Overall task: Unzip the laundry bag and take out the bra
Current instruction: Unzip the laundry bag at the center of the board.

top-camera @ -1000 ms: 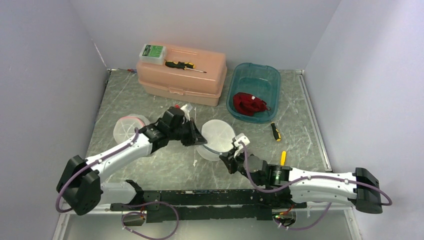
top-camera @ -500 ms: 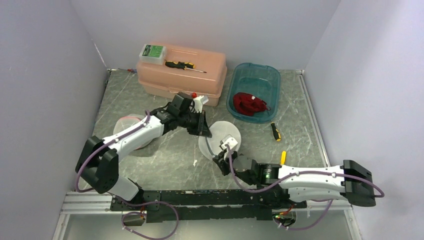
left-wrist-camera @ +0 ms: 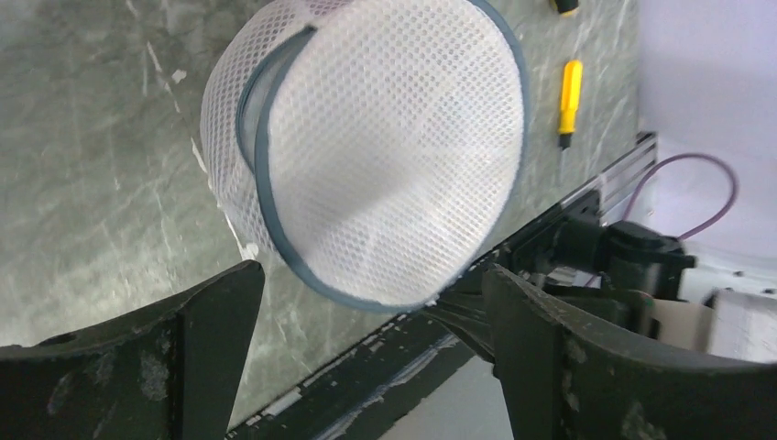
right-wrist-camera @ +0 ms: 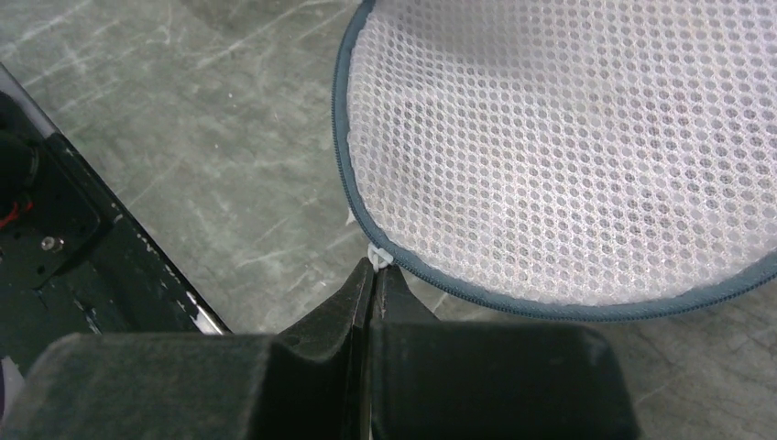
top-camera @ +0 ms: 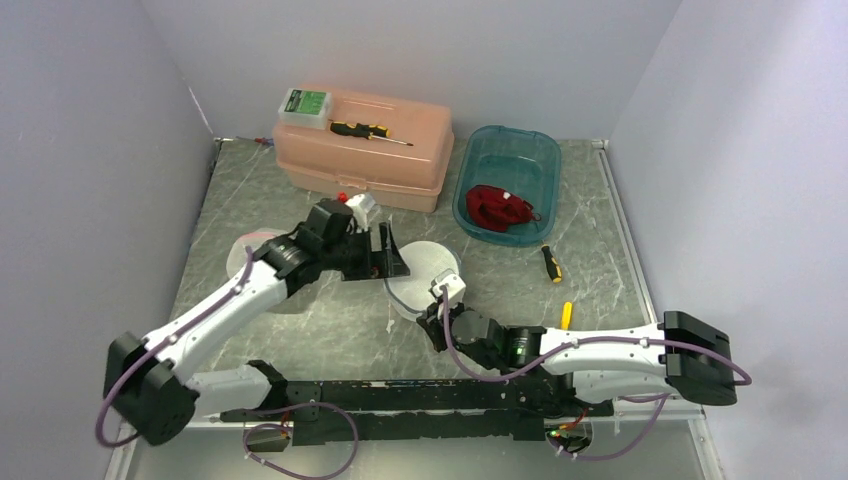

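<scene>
The laundry bag point(top-camera: 428, 268) is a round white mesh pouch with a grey-blue zipper, lying mid-table. In the left wrist view the laundry bag point(left-wrist-camera: 385, 156) shows its zipper seam parted along the left side. My left gripper point(top-camera: 390, 262) stands open just left of the bag, its jaws wide around the near rim without touching it point(left-wrist-camera: 371, 284). My right gripper point(top-camera: 432, 318) is shut at the bag's near edge, pinching the small white zipper pull point(right-wrist-camera: 379, 258) between its fingertips point(right-wrist-camera: 374, 270). The bra is hidden; only mesh point(right-wrist-camera: 568, 156) shows.
A teal tub point(top-camera: 520, 150) at the back right holds a red piece of fabric point(top-camera: 500, 208). A peach toolbox point(top-camera: 365, 160) carries a screwdriver point(top-camera: 370, 130) and a green box point(top-camera: 305, 103). A second mesh pouch point(top-camera: 248, 245) lies under the left arm. Two screwdrivers point(top-camera: 551, 263) point(top-camera: 566, 315) lie right.
My left gripper has opened, let go of the bag and drawn back to the left. The right gripper, still shut on the zipper pull, has slid leftward along the bag's near edge.
</scene>
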`<state>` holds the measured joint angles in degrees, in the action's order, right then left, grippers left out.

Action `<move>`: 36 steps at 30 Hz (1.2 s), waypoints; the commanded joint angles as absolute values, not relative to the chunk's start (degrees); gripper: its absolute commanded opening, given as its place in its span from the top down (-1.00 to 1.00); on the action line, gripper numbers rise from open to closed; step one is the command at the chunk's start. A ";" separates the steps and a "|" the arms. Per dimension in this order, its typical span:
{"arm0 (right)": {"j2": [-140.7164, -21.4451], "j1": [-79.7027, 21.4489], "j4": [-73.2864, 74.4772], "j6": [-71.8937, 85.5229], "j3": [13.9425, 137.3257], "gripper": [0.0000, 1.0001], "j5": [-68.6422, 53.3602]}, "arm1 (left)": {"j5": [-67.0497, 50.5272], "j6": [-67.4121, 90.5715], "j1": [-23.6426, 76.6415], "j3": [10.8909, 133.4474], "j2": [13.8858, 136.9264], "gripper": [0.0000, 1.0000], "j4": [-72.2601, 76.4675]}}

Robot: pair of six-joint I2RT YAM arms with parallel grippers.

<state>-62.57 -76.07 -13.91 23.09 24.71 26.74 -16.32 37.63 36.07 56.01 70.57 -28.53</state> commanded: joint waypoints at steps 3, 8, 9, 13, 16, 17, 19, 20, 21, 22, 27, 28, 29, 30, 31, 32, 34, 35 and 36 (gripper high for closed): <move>-64.95 -76.19 -18.27 23.81 29.34 1.00 26.68 | -11.53 54.49 36.10 49.79 60.48 -0.88 -33.09; -67.61 -76.13 -19.39 21.67 31.29 1.00 24.38 | -15.77 65.91 36.60 39.10 54.86 -0.88 -20.91; -67.93 -76.05 -19.42 21.24 31.55 1.00 23.90 | -16.30 67.06 36.67 38.23 55.07 -0.88 -19.41; -68.53 -76.09 -18.62 20.29 32.12 1.00 22.61 | -17.35 68.86 37.79 38.90 58.36 -0.88 -16.34; -68.92 -76.13 -17.89 20.09 32.41 1.00 22.34 | -16.76 69.98 39.04 39.70 61.22 -0.85 -14.26; -68.91 -76.08 -17.78 20.14 32.39 1.00 22.34 | -16.59 70.36 39.32 39.72 62.05 -0.82 -13.64; -68.97 -76.05 -17.62 20.36 32.23 1.00 22.17 | -15.97 71.08 39.62 39.44 63.26 -0.73 -12.50; -68.85 -76.12 -17.61 20.45 32.14 1.00 22.22 | -15.94 71.35 39.61 39.20 63.76 -0.66 -11.79; -68.76 -76.09 -17.45 20.60 32.02 1.00 22.27 | -16.01 71.56 39.64 38.94 64.17 -0.54 -11.04; -68.59 -76.15 -17.31 20.71 31.85 1.00 22.43 | -15.93 71.69 39.72 38.67 64.53 -0.43 -10.49; -66.78 -76.03 -15.79 21.27 30.26 1.00 23.94 | -14.76 71.15 39.72 38.70 65.12 0.02 -10.76; -66.17 -76.10 -15.43 21.41 29.85 1.00 24.26 | -14.63 70.91 39.73 38.80 65.13 0.12 -10.90; -65.49 -76.11 -14.98 21.72 29.51 1.00 24.59 | -14.31 70.70 39.73 38.97 65.25 0.23 -11.22; -64.82 -76.11 -14.52 21.96 29.23 1.00 24.80 | -13.87 70.49 39.68 39.08 65.44 0.35 -11.58; -63.89 -76.14 -13.59 22.32 29.07 1.00 25.00 | -13.69 70.18 39.63 39.15 65.62 0.49 -11.68; -63.04 -76.11 -12.66 22.73 28.85 1.00 25.44 | -13.57 69.91 39.64 39.26 65.83 0.61 -11.69; -60.86 -76.11 -10.93 23.29 28.10 1.00 26.44 | -13.65 69.08 39.56 39.65 66.39 0.84 -11.82; -59.91 -76.11 -10.11 23.40 27.61 1.00 27.22 | -13.76 68.75 39.47 39.90 66.73 0.92 -11.91; -59.00 -76.07 -9.00 23.66 27.25 1.00 28.20 | -13.72 68.40 39.46 40.17 67.02 0.94 -12.08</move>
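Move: For the open left hand, the laundry bag's zippered rim, where it will be pinched, lies about 3 cm back, 1 cm right and 5 cm below. The zipper pull, still held by the right hand, is some 6 cm back, 5 cm right and 7 cm down. The mesh panel's middle is about level ahead, 5 cm right and 6 cm below. From the right hand, the rim spot lies about 3 cm ahead, 4 cm left and 2 cm up. The left hand goes down and back about 5 cm and pinches the zippered rim; right keeps the pull. ##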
